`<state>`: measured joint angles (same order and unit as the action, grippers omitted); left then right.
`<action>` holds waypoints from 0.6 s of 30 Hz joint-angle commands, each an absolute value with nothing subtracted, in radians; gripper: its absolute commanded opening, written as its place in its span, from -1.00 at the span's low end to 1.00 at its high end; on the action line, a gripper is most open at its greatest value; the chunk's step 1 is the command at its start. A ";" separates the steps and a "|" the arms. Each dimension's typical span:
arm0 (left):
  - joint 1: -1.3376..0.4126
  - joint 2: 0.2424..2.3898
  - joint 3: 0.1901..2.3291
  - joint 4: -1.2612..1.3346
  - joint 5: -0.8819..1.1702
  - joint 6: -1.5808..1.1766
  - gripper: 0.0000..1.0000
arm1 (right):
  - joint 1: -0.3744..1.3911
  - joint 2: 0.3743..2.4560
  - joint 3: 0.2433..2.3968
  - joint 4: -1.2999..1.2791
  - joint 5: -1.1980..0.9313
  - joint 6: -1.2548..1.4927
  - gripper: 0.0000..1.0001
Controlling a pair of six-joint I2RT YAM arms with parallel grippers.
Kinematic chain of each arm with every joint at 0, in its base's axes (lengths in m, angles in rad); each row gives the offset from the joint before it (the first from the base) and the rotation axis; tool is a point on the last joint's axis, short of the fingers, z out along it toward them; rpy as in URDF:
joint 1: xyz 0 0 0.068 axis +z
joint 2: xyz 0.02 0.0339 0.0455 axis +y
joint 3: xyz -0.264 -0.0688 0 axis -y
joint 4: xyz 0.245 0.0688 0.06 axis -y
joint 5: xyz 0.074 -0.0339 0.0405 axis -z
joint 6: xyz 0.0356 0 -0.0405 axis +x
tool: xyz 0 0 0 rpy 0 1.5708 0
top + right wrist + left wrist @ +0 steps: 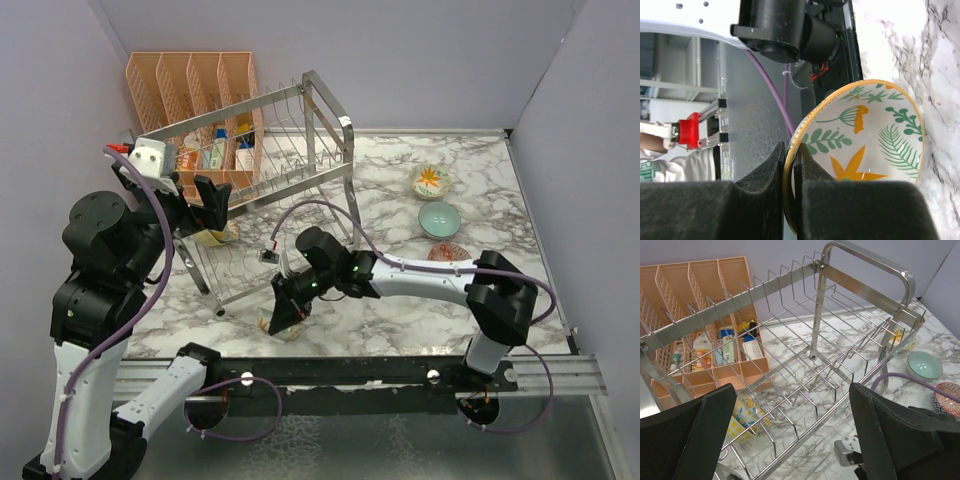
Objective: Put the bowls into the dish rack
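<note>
My right gripper (287, 303) is shut on the rim of the green-leaf bowl (283, 322), holding it tilted just above the table's front edge, in front of the dish rack (345, 150). In the right wrist view the fingertips (775, 165) pinch the yellow rim of this bowl (865, 135). My left gripper (211, 197) hangs open over the rack's left part (865, 282), its fingers (690, 440) wide apart and empty. A blue-yellow bowl (742, 415) sits under the wires in the lower tier. Three bowls stand on the table at right: orange-flower (430, 181), teal (439, 218), red-orange (448, 252).
A peach-orange plastic organizer (190, 90) with small bottles stands behind the rack at the back left. Purple cables loop from both arms. Walls close in the marble table (400, 300) at left, back and right.
</note>
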<state>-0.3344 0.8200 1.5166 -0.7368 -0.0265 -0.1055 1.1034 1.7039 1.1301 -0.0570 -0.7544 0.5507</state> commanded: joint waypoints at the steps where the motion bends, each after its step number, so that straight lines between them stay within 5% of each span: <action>1: -0.337 0.812 1.553 -0.761 -0.029 -0.081 0.99 | 1.052 1.760 1.202 0.151 -0.925 0.636 -0.98; 18: -0.337 0.801 1.543 -0.743 -0.019 -0.046 0.99 | 0.901 2.045 1.466 0.319 -1.035 0.800 -0.98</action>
<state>-0.3344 0.8078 1.5314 -0.7532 -0.0261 -0.0685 0.9237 1.9976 1.3636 0.2447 -1.0393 0.7868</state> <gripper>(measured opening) 0.992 0.068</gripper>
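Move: In the lower tier of the dish rack, at its left end, is the place for the bowl that the right hand holds: about 17 cm ahead of that hand, 11 cm to its left and 5 cm lower. The bowls already racked stand a couple of centimetres beyond that and to its left; the rack's front left foot is roughly 6 cm ahead, 14 cm left and 14 cm down. From the left hand that place is some 12 cm ahead, 3 cm left and 35 cm below. Swinging in towards the left end of the rack, the right hand carries the pinched bowl forward some 9 cm and about 4 cm left, rising slightly, to bring it up to the lower front rail. On the way the left-pointing fingers tip up towards level by around 10 degrees and the wrist rolls about as much; the grip stays shut on the rim. ##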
